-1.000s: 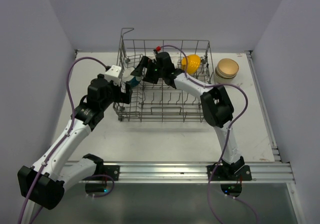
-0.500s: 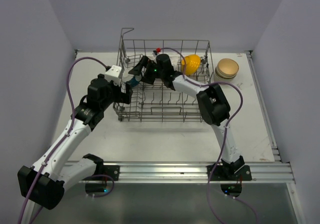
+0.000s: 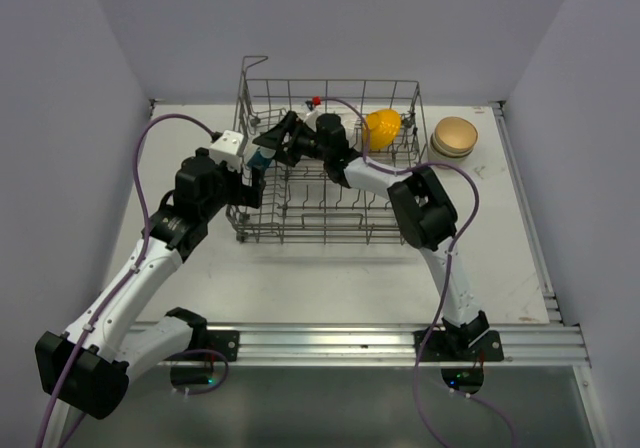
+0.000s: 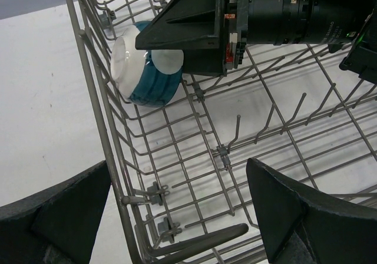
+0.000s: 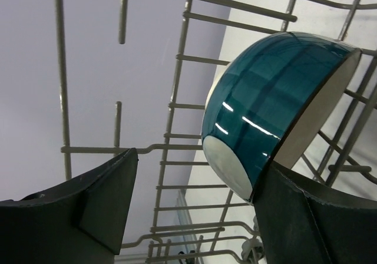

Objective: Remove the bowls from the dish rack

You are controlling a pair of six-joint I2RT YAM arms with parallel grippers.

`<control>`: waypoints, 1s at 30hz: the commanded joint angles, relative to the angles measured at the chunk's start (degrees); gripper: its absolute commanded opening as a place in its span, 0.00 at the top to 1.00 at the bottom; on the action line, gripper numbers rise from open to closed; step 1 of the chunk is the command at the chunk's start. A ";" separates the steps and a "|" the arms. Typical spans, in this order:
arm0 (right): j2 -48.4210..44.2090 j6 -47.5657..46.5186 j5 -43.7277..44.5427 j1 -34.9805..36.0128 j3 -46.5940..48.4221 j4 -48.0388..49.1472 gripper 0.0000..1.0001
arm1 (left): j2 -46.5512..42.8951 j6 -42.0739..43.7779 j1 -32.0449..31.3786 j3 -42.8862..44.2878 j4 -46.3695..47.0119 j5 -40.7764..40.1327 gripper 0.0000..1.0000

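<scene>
The dish rack (image 3: 330,84) stands mid-table. A teal-and-white bowl (image 3: 260,160) leans on its side in the rack's left end, and a yellow bowl (image 3: 382,128) sits at the back right. My right gripper (image 3: 274,141) reaches across the rack to the teal bowl (image 5: 277,99). Its jaws are open; the bowl's side lies between them and one finger (image 5: 312,217) touches the rim. My left gripper (image 4: 177,217) is open at the rack's left wall (image 4: 100,116), one finger outside it and one inside, nothing held. The teal bowl (image 4: 144,69) lies ahead of it.
A stack of beige bowls (image 3: 455,136) stands on the table right of the rack. Upright tines (image 4: 237,128) line the rack floor. A raised wire loop (image 3: 255,63) marks the back left corner. Grey walls close in on both sides.
My right gripper has moved left along the rack to the teal bowl, and its jaws have narrowed a little. The left arm has not moved.
</scene>
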 commanded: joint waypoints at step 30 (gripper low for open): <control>4.14 3.76 -3.90 0.53 1.17 14.14 0.51 | -0.08 0.12 0.09 1.48 0.70 1.20 0.00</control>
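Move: The teal bowl, tipped over at the rack's left end, is right at the right hand, its middle about 2 cm to the left, 2 cm back and 3 cm below. The rack's left side is some 5 cm to the left, level fore and aft; the red-patterned bowl, largely hidden, sits about 10 cm right and 3 cm ahead, the white bowl 18 cm right and 2 cm ahead. From the idle left hand the teal bowl lies roughly 9 cm ahead, 3 cm right and 8 cm below. The right hand stays almost in place around the near edge of the teal bowl, dipping about 1.5 cm and coming back up, while its fingers, pointing left and somewhat forward, close from about three-quarters to half open. One finger keeps at the rim and ends just inside the bowl's mouth, the other draws in over the outside but still stands clear of it, and the wrist rolls some 5 degrees, raising the hand's left side. ##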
